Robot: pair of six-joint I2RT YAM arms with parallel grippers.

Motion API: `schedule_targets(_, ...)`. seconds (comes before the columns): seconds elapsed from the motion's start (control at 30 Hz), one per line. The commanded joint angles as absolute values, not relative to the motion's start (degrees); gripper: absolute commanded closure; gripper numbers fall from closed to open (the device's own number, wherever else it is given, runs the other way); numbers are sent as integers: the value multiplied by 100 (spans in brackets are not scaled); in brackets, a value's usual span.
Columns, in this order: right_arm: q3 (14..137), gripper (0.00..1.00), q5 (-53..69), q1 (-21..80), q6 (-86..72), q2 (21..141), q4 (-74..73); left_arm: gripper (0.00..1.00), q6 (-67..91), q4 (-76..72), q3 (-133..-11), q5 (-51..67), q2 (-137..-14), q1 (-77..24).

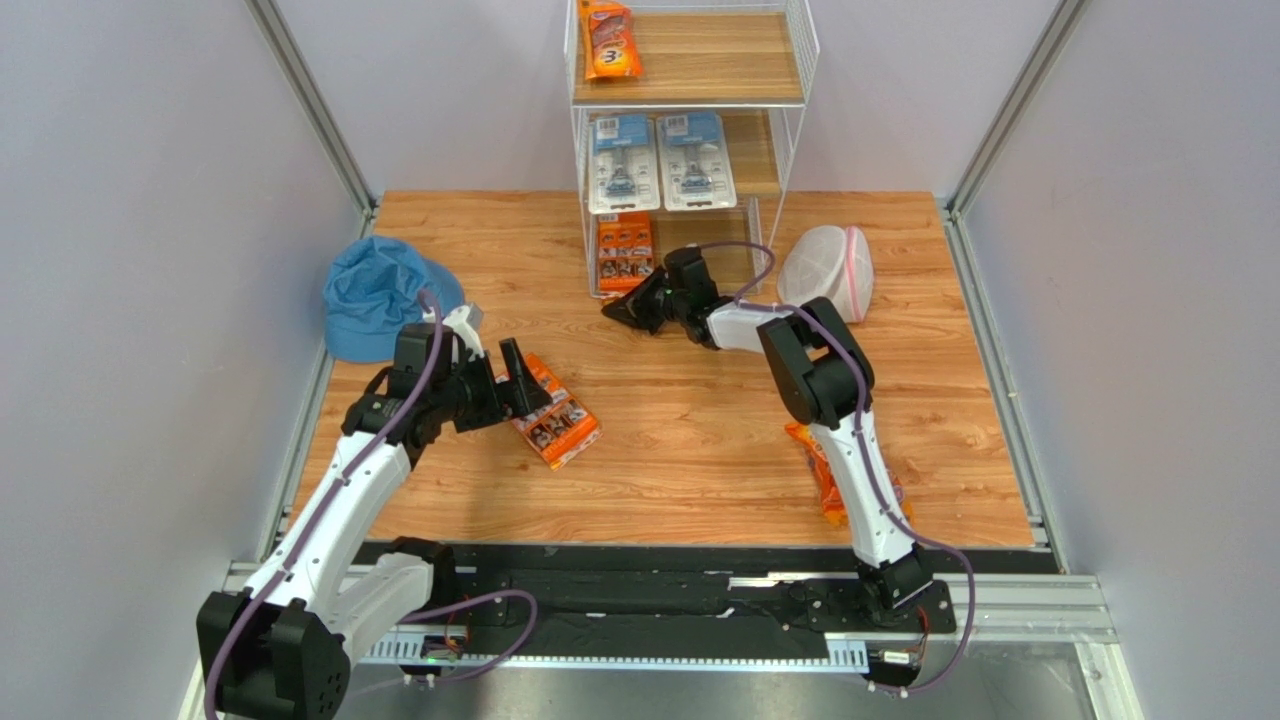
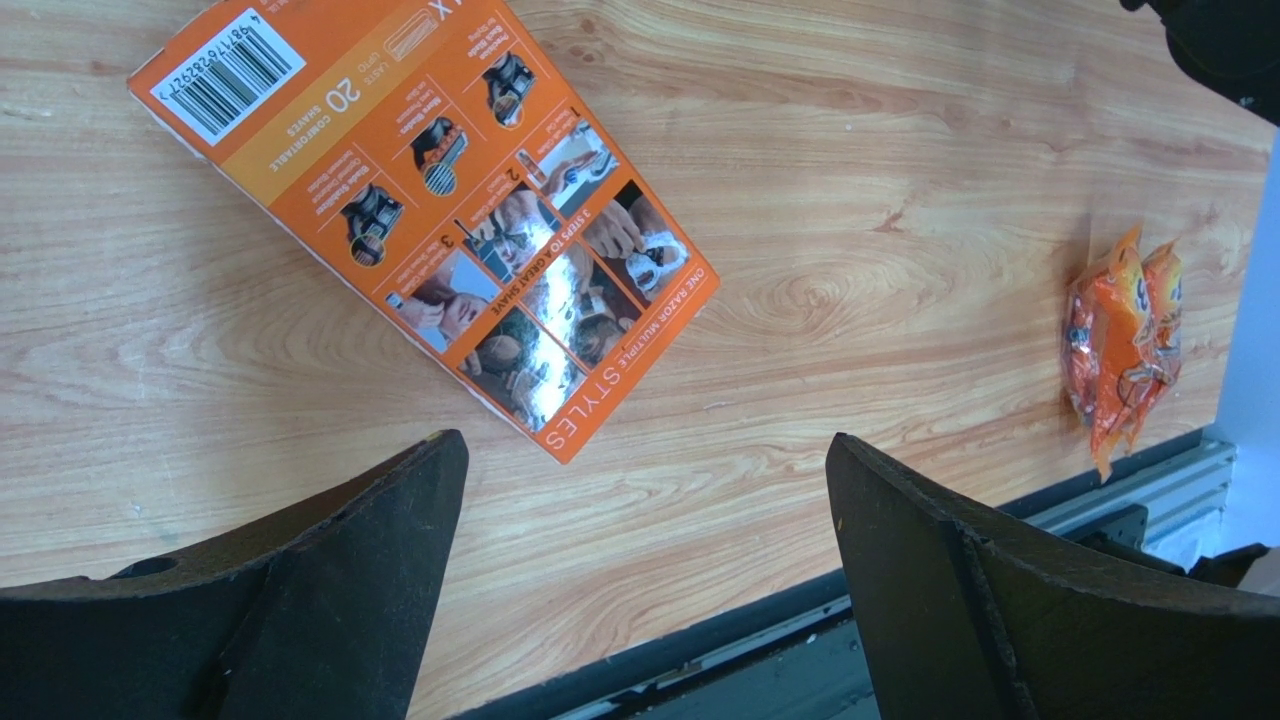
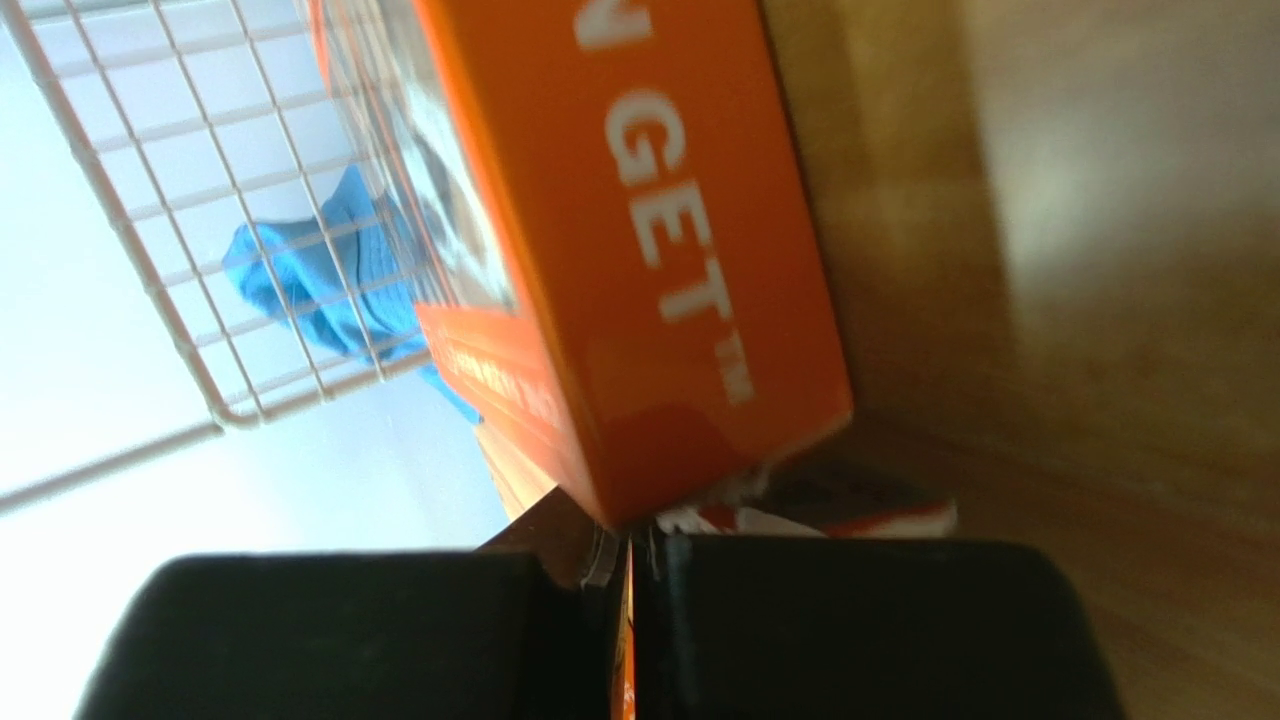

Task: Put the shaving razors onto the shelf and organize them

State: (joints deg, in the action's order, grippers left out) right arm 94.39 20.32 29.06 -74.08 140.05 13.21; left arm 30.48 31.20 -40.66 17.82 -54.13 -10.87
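Note:
The white wire shelf (image 1: 714, 63) stands at the back. Its top board holds an orange bag (image 1: 609, 41), its middle board two white-blue razor cards (image 1: 622, 161) (image 1: 696, 161), its bottom board an orange multi-pack (image 1: 624, 251). My right gripper (image 1: 619, 314) is shut, its tips against the near corner of that multi-pack (image 3: 646, 225); nothing is clearly clamped. Another orange multi-pack (image 1: 558, 426) lies flat on the table. My left gripper (image 1: 526, 384) hovers open just beside this pack (image 2: 436, 210), with nothing between its fingers. A long orange bag (image 1: 830, 474) (image 2: 1120, 342) lies near the right arm.
A blue bucket hat (image 1: 379, 296) lies at the left, also showing through the shelf wires (image 3: 308, 285). A white mesh bag with pink trim (image 1: 830, 270) sits right of the shelf. The black base rail (image 1: 646, 578) runs along the near table edge.

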Motion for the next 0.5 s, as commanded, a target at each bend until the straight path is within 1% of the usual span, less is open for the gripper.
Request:
schedule_targets(0.0,8896,100,2092,2927,-7269,13492,1818,2,2909,3146,-4280,1749,-5414,-1099)
schedule_targets(0.03,8616,100,2048,2944,-7242,13239,1854,2,2909,3146,-4289,1740,-5423,-1099)
schedule_targets(0.23,8166,95,2127,3128,-6733,12517,1521,2,2988,3120,-4377,1819,-5467,-1099)
schedule_targets(0.33,7727,87,2127,3251,-6478,12086,1485,2,3093,3138,-4351,1793,-5467,-1099)
schedule_targets(0.37,7534,65,2127,3278,-6417,11972,1477,2,3120,3172,-4324,1784,-5467,-1099)
schedule_targets(0.43,7305,52,2083,3357,-6241,11664,1441,2,3164,3199,-4289,1749,-5441,-1099)
schedule_targets(0.47,7208,42,2048,3401,-6162,11576,1441,2,3173,3217,-4254,1740,-5423,-1099)
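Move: The loose orange razor box on the table lies about 16 cm back and 8 cm to the left of the right hand, some 2 cm lower. The shelved orange box on the bottom shelf has its middle roughly 8 cm ahead and 2 cm to the right, about level; the left clear pack stands above that box, some 13 cm up from the hand. From the left hand the loose box is around 8 cm ahead, 1 cm right and 13 cm below. Draw the right gripper back from the front end of the shelved box, its closed fingertips coming free. Pull level at first, then climb as well, about 8 cm back and 5 cm up in all, towards the loose razor box. Start opening the fingers late, to nearly half, with a slight counter-clockwise turn of the wrist. ##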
